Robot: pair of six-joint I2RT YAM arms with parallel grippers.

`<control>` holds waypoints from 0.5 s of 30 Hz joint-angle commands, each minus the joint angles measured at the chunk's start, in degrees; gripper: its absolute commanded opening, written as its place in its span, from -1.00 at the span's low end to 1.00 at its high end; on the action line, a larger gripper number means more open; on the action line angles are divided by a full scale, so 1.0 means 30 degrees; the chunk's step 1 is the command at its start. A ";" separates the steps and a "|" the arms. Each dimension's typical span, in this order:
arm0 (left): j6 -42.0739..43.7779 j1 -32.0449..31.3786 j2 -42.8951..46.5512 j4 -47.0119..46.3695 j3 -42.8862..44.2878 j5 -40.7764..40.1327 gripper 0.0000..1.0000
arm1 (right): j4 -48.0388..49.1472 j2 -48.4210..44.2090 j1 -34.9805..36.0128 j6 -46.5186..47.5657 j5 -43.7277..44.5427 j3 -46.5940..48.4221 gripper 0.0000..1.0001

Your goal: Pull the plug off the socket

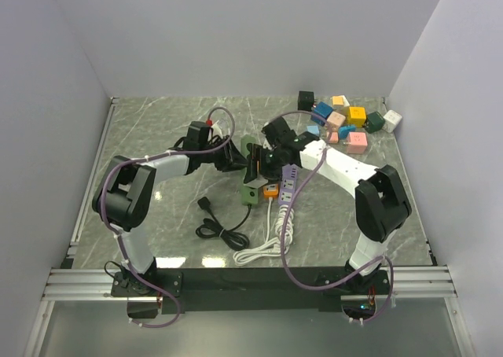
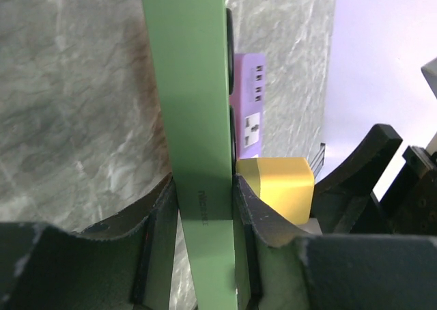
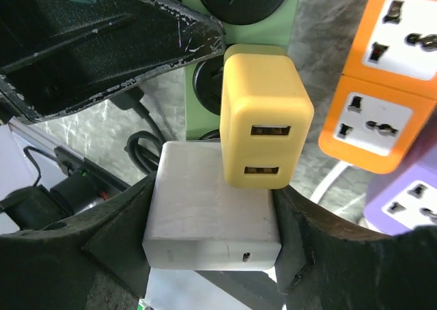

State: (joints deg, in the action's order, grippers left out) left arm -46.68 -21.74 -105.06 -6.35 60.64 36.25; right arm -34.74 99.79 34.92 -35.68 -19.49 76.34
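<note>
The green power strip is the socket, held on edge above the table. My left gripper is shut across its thin body. Two plugs stand on the strip's face: a yellow USB charger and, right below it, a white charger block. My right gripper is shut on the white block, one finger on each side. The block's prongs are hidden, so I cannot tell how deep it sits in the green strip. The yellow charger also shows in the left wrist view.
An orange power strip and a purple one lie just right of the green strip. A black cable and a white cable coil on the near table. Several coloured plug blocks are piled at the back right.
</note>
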 commanded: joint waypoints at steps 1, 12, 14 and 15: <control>0.2345 0.0624 0.0183 0.0417 -0.0760 -0.3030 -0.99 | -0.2098 -0.2702 -0.1469 0.1608 0.0520 0.2093 -1.00; 0.2434 0.0917 0.0301 0.0007 -0.1699 -0.2826 -0.99 | -0.3185 -0.3556 -0.4871 0.3574 -0.8127 0.2446 -1.00; 0.2404 0.0917 0.0360 0.0007 -0.1581 -0.2738 -0.99 | -0.3303 -0.3322 -0.5075 0.3078 -0.5819 0.2417 -1.00; 0.2375 0.0917 0.0447 -0.0022 -0.1552 -0.2709 -0.99 | -0.2896 -0.3350 -0.5308 0.2698 -0.4969 0.2213 -1.00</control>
State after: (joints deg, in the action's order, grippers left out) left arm -42.37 -18.37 -104.81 -5.78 55.16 28.60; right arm -44.31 90.17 19.05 -26.37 -36.60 82.41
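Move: The right hand already has the white plug between its fingers, still in the green strip, whose middle lies about 4 cm ahead, 2 cm left and 3 cm below. A yellow plug sits in the strip some 5 cm ahead of the hand and 1 cm left. On the table, about 7 cm lower, the orange strip is 4 cm ahead and 4 cm right. The left hand grips the green strip; the white plug lies roughly 4 cm back and 3 cm right of it. The white plug comes free of the green strip in the right hand's steady pinch: the hand rises about 10 cm, faster once under way, and swings some 7 cm right over the orange strip, rolling its left side up. The left hand keeps its grip on the strip, lifting slightly at first, then dropping back down and leftward, nearly 5 cm each, with a slight turn. ##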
